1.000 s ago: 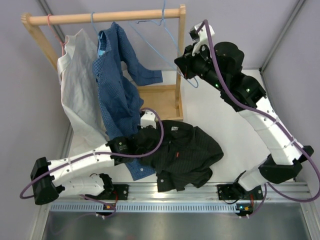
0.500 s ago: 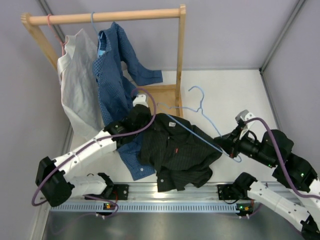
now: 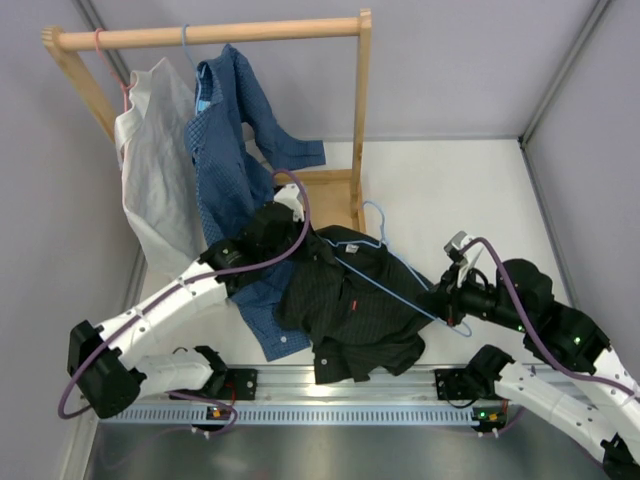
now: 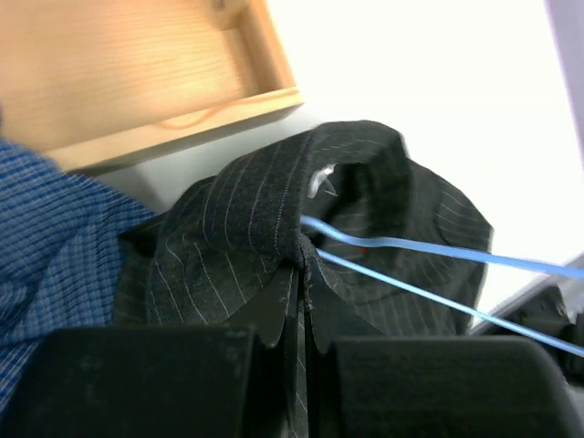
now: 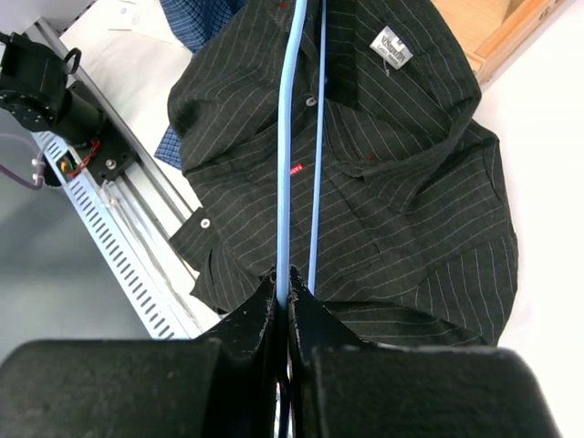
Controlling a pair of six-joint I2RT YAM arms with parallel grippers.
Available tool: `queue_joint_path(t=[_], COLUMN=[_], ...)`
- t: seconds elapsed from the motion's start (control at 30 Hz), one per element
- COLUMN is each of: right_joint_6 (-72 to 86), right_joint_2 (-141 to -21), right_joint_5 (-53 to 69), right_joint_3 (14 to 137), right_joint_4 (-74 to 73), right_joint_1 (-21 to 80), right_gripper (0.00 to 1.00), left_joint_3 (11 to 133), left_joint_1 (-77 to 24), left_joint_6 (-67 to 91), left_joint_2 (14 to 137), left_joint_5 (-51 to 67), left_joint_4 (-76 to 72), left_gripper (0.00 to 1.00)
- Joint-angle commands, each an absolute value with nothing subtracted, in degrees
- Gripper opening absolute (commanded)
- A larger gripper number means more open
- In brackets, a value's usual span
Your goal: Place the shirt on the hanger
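The black pinstriped shirt [image 3: 350, 305] lies crumpled on the table in front of the rack. My left gripper [image 3: 308, 240] is shut on its collar edge [image 4: 274, 205] and holds that fabric lifted. The thin light-blue hanger [image 3: 385, 282] lies slantwise over the shirt with its hook [image 3: 376, 212] pointing to the far side. My right gripper [image 3: 442, 300] is shut on one wire at its near right end. In the right wrist view the hanger [image 5: 285, 155] runs from my right gripper [image 5: 284, 285] across the shirt [image 5: 401, 210] toward the collar label. In the left wrist view two hanger wires [image 4: 411, 245] reach under the raised collar beside my left gripper [image 4: 303, 266].
A wooden clothes rack [image 3: 210, 35] stands at the back left with a pale grey shirt [image 3: 150, 170] and a blue patterned shirt [image 3: 235, 170] hanging from it; the blue shirt's hem reaches the table beside the black one. The rack's wooden base [image 3: 322, 195] sits just behind the collar. A metal rail [image 3: 340, 385] runs along the near edge.
My right arm has swung down from the rack's rail with the hanger and brought it over the shirt. My left gripper has lifted the collar up and away from me.
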State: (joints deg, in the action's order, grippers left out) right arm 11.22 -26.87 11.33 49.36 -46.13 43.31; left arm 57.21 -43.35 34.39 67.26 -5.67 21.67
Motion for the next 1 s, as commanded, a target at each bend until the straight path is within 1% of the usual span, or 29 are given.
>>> queue_joint_path(t=[0.0, 0.07, 0.2, 0.23, 0.3, 0.33, 0.4, 0.43, 0.5, 0.6, 0.63, 0.7, 0.73, 0.8, 0.9, 0.97], right_joint_6=[11.34, 10.46, 9.76, 8.89, 8.09, 6.52, 4.93, 3.96, 3.34, 8.15, 11.83, 13.44, 13.88, 13.98, 13.97, 16.08], right_joint_2=[-28.64, -29.7, -31.81, -32.16, -32.87, -33.13, -34.45, -35.24, -38.05, -39.73, -39.47, -37.45, -36.48, -33.06, -29.37, -26.04], right_joint_5=[13.62, 17.9, 26.26, 28.37, 32.94, 37.05, 41.2, 42.87, 42.72, 25.64, 14.0, 5.83, -1.86, -5.7, -3.87, -11.74], right_joint_3=[49.13, 49.04, 48.78, 48.78, 49.48, 49.92, 51.5, 52.55, 57.11, 62.83, 63.54, 63.02, 62.06, 60.39, 58.89, 58.97], right_joint_4=[-41.84, -41.14, -38.59, -37.71, -36.66, -35.87, -34.72, -34.28, -34.1, -31.47, -30.33, -28.4, -28.56, -28.74, -30.14, -33.56], right_joint_1=[42.98, 42.98, 42.98, 42.98, 42.98, 43.07, 43.06, 42.98, 42.98, 42.98, 42.98, 43.07, 43.07, 43.07, 43.07, 43.07], right_gripper=[0.0, 0.0, 0.0, 0.0, 0.0, 0.0, 0.0, 0.0, 0.0, 0.0, 0.0, 0.0, 0.0, 0.0, 0.0, 0.0], left_joint_3=[56.52, 56.43, 58.35, 59.4, 60.64, 62.47, 65.46, 69.48, 73.72, 83.21, 85.49, 90.6, 92.01, 94.64, 96.15, 96.5], left_joint_1=[-43.07, -43.07, -43.24, -43.33, -43.33, -43.42, -43.42, -43.5, -43.51, -43.51, -43.51, -43.51, -43.51, -43.51, -43.51, -43.51], left_joint_6=[29.19, 24.29, 16.98, 15.83, 12.93, 12.48, 11.26, 10.73, 9.58, 9.67, 10.02, 11.51, 11.77, 11.95, 11.34, 11.51], left_joint_2=[63.99, 61.97, 57.31, 56.17, 53.71, 53.18, 53.35, 53.7, 54.75, 56.42, 57.47, 58.36, 59.32, 60.11, 61.87, 63.71], left_joint_5=[5.05, 9.73, 19.49, 23.95, 29.33, 32.92, 36.11, 37.34, 37.44, 35.69, 34.99, 33.41, 33.4, 33.05, 30.51, 24.98], left_joint_4=[14.42, 12.75, 14.14, 14.5, 15.47, 15.99, 18.87, 20.38, 24.58, 28.29, 29.95, 30.5, 31.28, 31.99, 33.75, 34.28], left_gripper=[0.0, 0.0, 0.0, 0.0, 0.0, 0.0, 0.0, 0.0, 0.0, 0.0, 0.0, 0.0, 0.0, 0.0, 0.0, 0.0])
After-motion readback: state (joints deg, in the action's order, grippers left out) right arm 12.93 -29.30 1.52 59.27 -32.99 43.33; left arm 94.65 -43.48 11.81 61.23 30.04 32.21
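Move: The left hand, pinching the shirt's collar, has the hanger's middle about 13 cm to its right and 3 cm back, level in height; the shirt's body lies 11 cm back, 6 cm right and 17 cm below, the rack's box 11 cm ahead, 2 cm left, 17 cm below. From the right hand, gripping the hanger's right end, the shirt's body is 5 cm ahead, 13 cm left, about 20 cm below. Left hand hoists the pinched collar nearly 30 cm and draws back, turning clockwise; right raises the hanger about 12. ##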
